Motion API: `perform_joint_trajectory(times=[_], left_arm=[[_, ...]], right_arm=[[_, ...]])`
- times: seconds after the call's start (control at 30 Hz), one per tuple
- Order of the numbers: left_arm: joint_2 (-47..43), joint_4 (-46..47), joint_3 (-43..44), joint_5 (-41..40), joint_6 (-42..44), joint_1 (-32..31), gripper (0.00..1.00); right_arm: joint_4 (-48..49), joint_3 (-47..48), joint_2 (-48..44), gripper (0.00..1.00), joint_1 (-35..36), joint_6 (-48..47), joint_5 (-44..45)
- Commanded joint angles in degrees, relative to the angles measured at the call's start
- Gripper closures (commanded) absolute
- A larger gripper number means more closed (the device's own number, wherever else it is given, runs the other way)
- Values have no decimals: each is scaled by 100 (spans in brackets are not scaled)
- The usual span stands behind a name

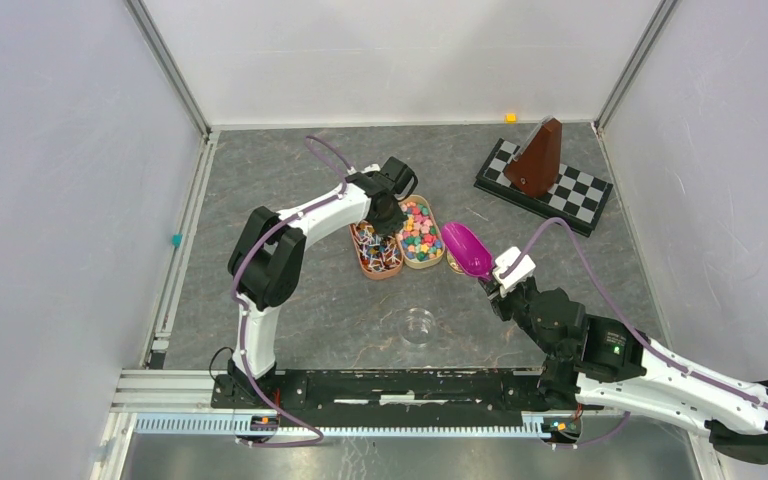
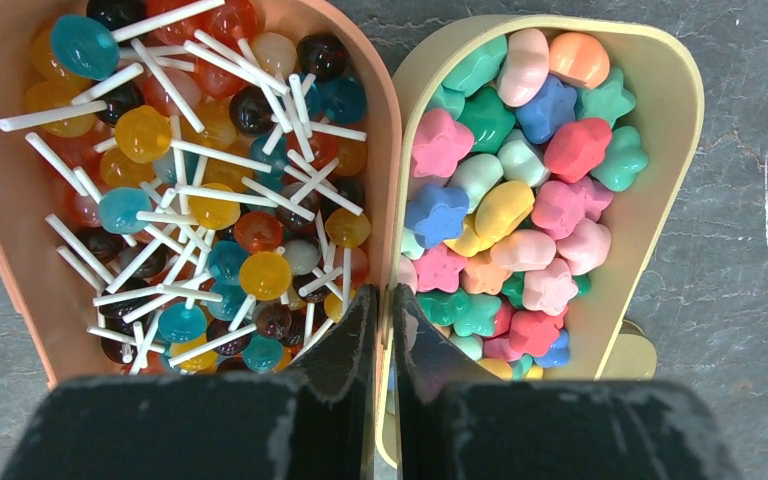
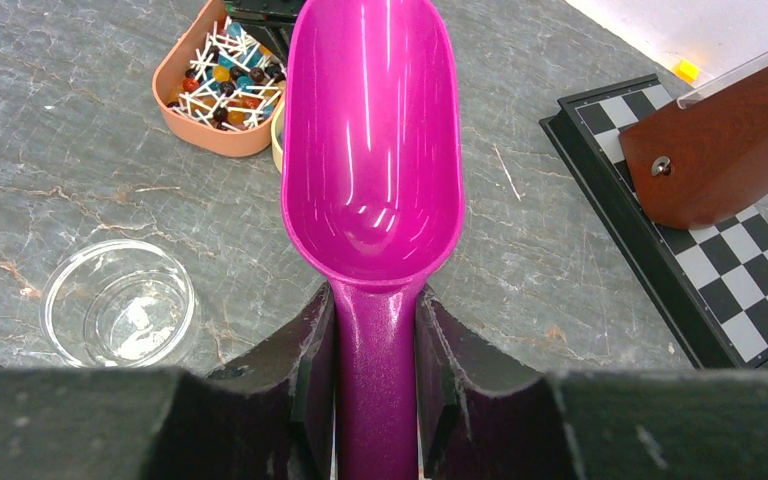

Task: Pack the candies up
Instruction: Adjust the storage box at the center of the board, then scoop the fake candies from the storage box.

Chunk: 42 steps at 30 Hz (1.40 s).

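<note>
The candies [image 2: 520, 200], small star-like pieces in pink, green, blue, yellow and orange, fill a cream oval tray [image 2: 675, 80] near the table's middle [image 1: 420, 238]. My left gripper [image 2: 388, 300] is shut on that tray's near-left wall, one finger inside among the candies and the other on the side of the neighbouring tray. My right gripper [image 3: 375, 310] is shut on the handle of an empty magenta scoop [image 3: 372, 150]. The scoop [image 1: 467, 250] hangs just right of the candy tray.
An orange-brown tray [image 2: 20, 250] of lollipops touches the cream tray's left side. A clear glass bowl [image 1: 419, 325] stands empty in front of both trays. At the back right lies a chessboard [image 1: 560, 195] with a wooden metronome [image 1: 538, 158] on it.
</note>
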Motion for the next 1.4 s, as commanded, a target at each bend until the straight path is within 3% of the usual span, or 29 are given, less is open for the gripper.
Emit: perform_joint_trajectory(times=[0.0, 0.33, 0.67, 0.9, 1.23, 1.27, 1.37], left_arm=[[-338, 196, -71, -127, -290, 67, 88], [-802, 102, -208, -167, 257, 56, 63], [-1864, 93, -673, -39, 1299, 57, 38], [-3064, 25, -1215, 61, 2375, 56, 20], [-4994, -476, -1683, -21, 3713, 58, 6], [-5206, -526, -1724, -80, 3814, 58, 0], [-5751, -524, -1934, -135, 4018, 58, 0]], right_arm=[[94, 263, -20, 100, 13, 107, 65], [126, 349, 237, 100, 10, -7, 190], [-240, 834, 909, 100, 7, -67, 339], [-793, 1552, 1708, 100, 6, -7, 285], [-1522, 2636, 3013, 100, -391, -121, -332], [-1596, 2717, 3146, 100, -454, -123, -422], [-1828, 3023, 3529, 100, -697, -123, -634]])
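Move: The lollipop box and the candy box stand side by side, their touching walls still pinched in the left fingers: the lollipop box's middle is about 4 cm left and 1 cm back, the candy box's 4 cm right and 1 cm ahead, both 2 cm below; the gold lid lies some 14 cm right, 5 cm back and 5 cm below. From the scoop-holding right hand, the candy box is roughly 21 cm ahead, 16 cm left and 18 cm below. The boxes' adjoining walls are let go as the left fingers open from nearly shut to wide; that hand then climbs about 22 cm, drawing back and left as well and tilting up out of its downward pitch. Meanwhile the right hand keeps its grip on the magenta scoop, eases some 5 cm forward and left towards the candy box and tips downward. ##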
